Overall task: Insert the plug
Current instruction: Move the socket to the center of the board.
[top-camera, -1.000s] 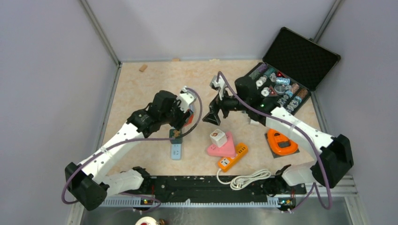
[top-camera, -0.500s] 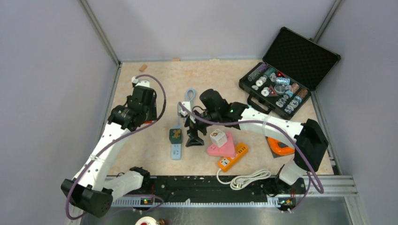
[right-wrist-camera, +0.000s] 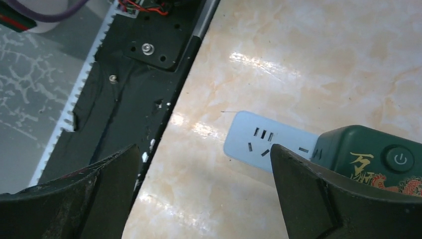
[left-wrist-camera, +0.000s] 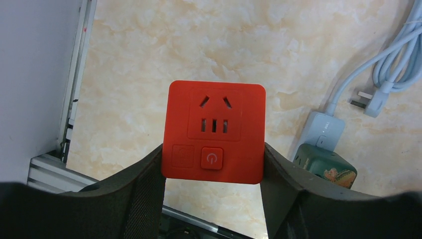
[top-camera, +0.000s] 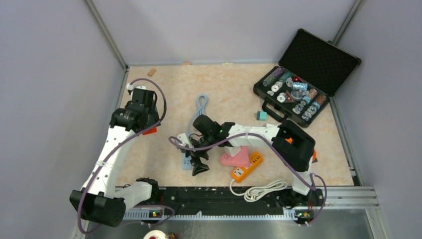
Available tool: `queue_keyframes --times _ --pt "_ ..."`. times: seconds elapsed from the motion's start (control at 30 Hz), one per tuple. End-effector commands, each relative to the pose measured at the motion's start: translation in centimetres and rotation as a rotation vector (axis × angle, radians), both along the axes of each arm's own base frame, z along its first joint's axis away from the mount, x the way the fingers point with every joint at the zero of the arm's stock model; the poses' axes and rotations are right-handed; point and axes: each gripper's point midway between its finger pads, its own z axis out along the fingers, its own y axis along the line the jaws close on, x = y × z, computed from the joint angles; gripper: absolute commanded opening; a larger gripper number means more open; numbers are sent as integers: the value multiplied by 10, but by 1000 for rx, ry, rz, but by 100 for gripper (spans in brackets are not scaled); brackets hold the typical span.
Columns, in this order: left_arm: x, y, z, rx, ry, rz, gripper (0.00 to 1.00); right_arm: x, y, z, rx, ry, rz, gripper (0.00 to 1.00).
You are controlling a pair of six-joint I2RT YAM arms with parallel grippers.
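My left gripper (left-wrist-camera: 213,149) is shut on a red square plug adapter (left-wrist-camera: 214,132), its socket face and power button turned to the camera. It hangs above the table's left side, where the top view shows my left gripper (top-camera: 144,127). A pale blue power strip (right-wrist-camera: 268,142) lies near the front edge with a dark green adapter (right-wrist-camera: 378,159) plugged into it. Over the strip's near end (top-camera: 186,163) my right gripper (right-wrist-camera: 204,149) stands open with nothing between its fingers. The arm hides most of the green adapter in the top view.
The strip's blue cable (top-camera: 200,104) coils toward the back. A pink triangular socket (top-camera: 234,159), an orange power strip (top-camera: 247,168) and a white cord (top-camera: 259,190) lie right of my right gripper (top-camera: 195,162). An open black case (top-camera: 298,84) sits back right, a small teal plug (top-camera: 261,116) near it.
The left arm pulled back to the left, carrying the red adapter away from the strip. The right arm swung from the back to the strip's near end, its jaws widening.
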Motion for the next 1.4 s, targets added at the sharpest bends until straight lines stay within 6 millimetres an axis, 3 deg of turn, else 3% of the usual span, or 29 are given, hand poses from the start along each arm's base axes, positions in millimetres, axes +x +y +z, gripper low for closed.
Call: queue_keyframes --times 0.0,0.1,0.27,0.4,0.53,0.63,0.83,1.07,1.37 --pt "16 -9 32 -54 -137 -38 0 18 34 17 106 -51 -88 99" --pt "19 -14 35 -63 -161 -90 0 58 46 11 45 -120 -296 99" --pt "19 -32 38 -104 -204 -231 0 115 41 11 9 -232 -450 99" --pt "17 -45 41 -121 -245 -345 0 154 27 16 -29 -292 -505 99" --pt "13 -64 41 -154 -275 -491 0 177 8 25 -55 -336 -562 99" --pt "7 -79 36 -172 -288 -618 0 184 -6 32 -65 -363 -587 99" --pt "-10 -108 15 -124 -309 -1007 0 181 -23 78 55 -275 -639 99" --pt "-26 -120 -18 -4 -307 -1345 0 166 -47 116 139 -189 -693 99" --pt "-21 -126 -55 71 -261 -1564 0 196 -74 131 103 102 -1081 99"
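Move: The blue power strip with the green plug on it is what the wide-open right hand works on: its middle lies roughly 5 cm ahead, 3 cm left and 4 cm below. The green plug sits about 8 cm ahead and 3 cm left, and the pink socket some 17 cm right and 3 cm ahead. From the left hand, already holding the red plug, the strip's middle is about 9 cm back, 13 cm right and 15 cm below. The blue strip, near end first, is what the right hand sweeps forward along, low over the board for about 18 cm, seeming to push it outward; still wide open, the hand then draws off to the right and rises clear, turning clockwise. The left hand keeps its grip on the red plug and brings it right, then also down and slightly back towards the strip, swinging some 80 degrees clockwise. ##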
